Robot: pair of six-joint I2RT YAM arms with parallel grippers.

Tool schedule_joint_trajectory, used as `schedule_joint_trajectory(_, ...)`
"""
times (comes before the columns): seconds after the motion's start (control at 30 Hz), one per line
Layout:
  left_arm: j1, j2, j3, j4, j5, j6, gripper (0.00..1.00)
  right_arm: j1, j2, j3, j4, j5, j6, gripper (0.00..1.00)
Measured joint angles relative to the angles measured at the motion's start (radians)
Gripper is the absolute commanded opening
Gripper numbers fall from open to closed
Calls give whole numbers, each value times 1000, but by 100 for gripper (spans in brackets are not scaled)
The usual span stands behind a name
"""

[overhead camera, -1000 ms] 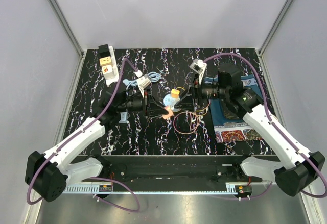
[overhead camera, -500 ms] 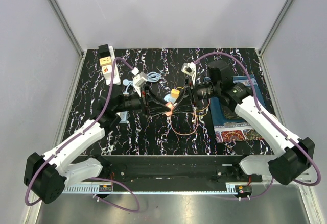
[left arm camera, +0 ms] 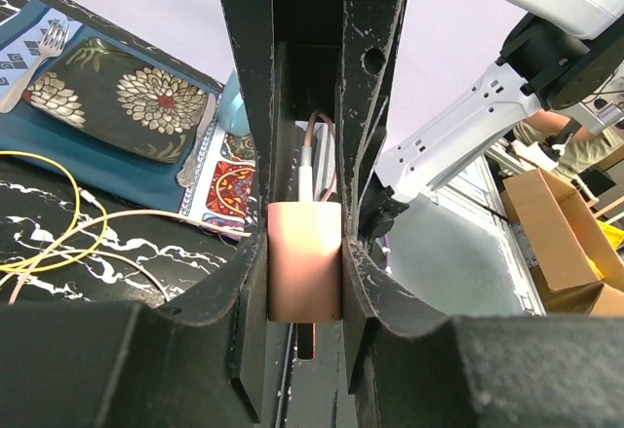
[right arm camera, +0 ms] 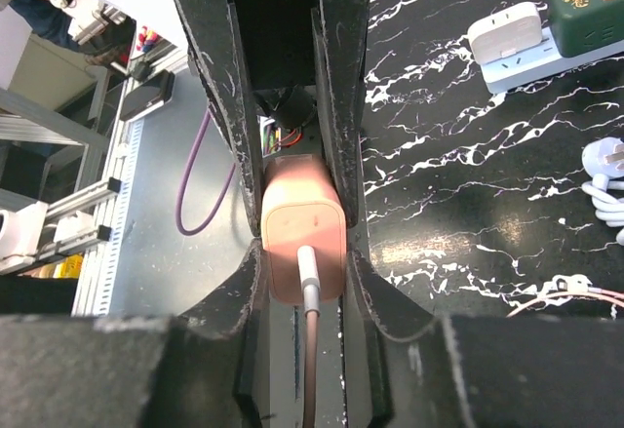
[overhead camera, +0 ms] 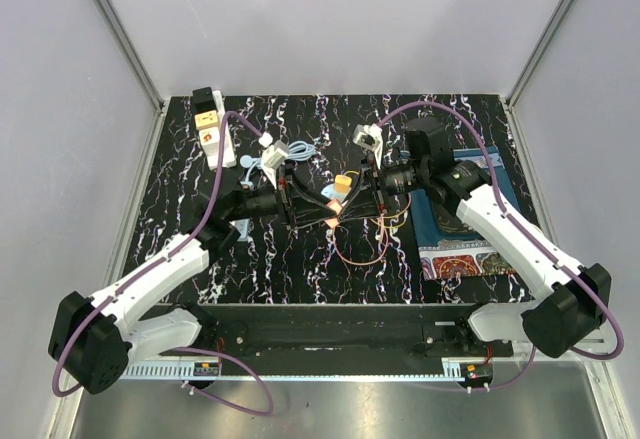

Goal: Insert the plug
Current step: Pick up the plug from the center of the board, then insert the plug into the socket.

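A pink-orange plug [overhead camera: 331,217] hangs above the middle of the table between the two grippers. In the left wrist view the plug [left arm camera: 304,262] sits pinched between the jaws of my left gripper [left arm camera: 304,252], a dark prong showing below the plug. In the right wrist view the plug [right arm camera: 304,238] shows its cable end, and my right gripper [right arm camera: 304,223] presses against both its sides. The two grippers [overhead camera: 318,211] [overhead camera: 350,201] face each other from left and right. The white power strip [overhead camera: 212,131] lies at the far left corner.
Thin pink and yellow cables [overhead camera: 365,244] loop on the black marbled table [overhead camera: 300,259] below the plug. A white plug with a light-blue cord [overhead camera: 283,152] lies behind the left gripper. A patterned placemat with a plate [overhead camera: 462,234] lies at the right.
My right arm moved left toward the left gripper, and its jaws closed onto the plug. The left gripper kept its hold and barely moved.
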Motion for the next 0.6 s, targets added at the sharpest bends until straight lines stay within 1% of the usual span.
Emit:
schedule_joint_trajectory(0.07, 0, 0, -5, 5, -5, 5, 49, 0, 0, 0, -3, 3, -9, 0)
schedule_joint_trajectory(0.1, -1, 0, -6, 4, -14, 15, 59, 0, 0, 0, -7, 7, -12, 0)
schedule_joint_trajectory(0.13, 0, -2, -7, -2, -26, 27, 64, 0, 0, 0, -10, 15, -14, 0)
schedule_joint_trajectory(0.17, 1, -5, -10, -11, -37, 42, 71, 0, 2, 0, -11, 26, -19, 0)
schedule_joint_trajectory(0.2, 7, -16, -19, -35, -62, 57, 82, 0, 5, 0, -11, 39, -23, 0)
schedule_joint_trajectory(0.3, 31, -47, -34, -86, -105, 87, 88, -6, 21, 7, -15, 116, -50, 0)
schedule_joint_trajectory(0.47, 89, -150, -41, -239, -254, 164, 89, -14, 111, 85, -86, 306, -135, 0)
schedule_joint_trajectory(0.6, 94, -230, -44, -370, -414, 232, 90, -15, 229, 171, -125, 454, -203, 0)
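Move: The peach plug sits right at both my hand points, gripped from either side with its prongs towards my left hand. The round socket board lies about 16 cm ahead of my right hand, level sideways, some 22 cm down; from my left hand, 16 cm ahead and 2 cm right. From my right hand, the yellow plug stands 20 cm ahead, straight on; the white cord bundle 14 cm ahead and 8 cm left. I open my left hand wide, letting go of the plug, and draw that hand off about 7 cm left and 5 cm forward, sinking slightly and turning some 30 degrees counter-clockwise. My right hand keeps its pinch on the plug and carries it forward about 11 cm and down some 6 towards the round socket board, its fingertips dipping about 20 degrees and swinging forward. ##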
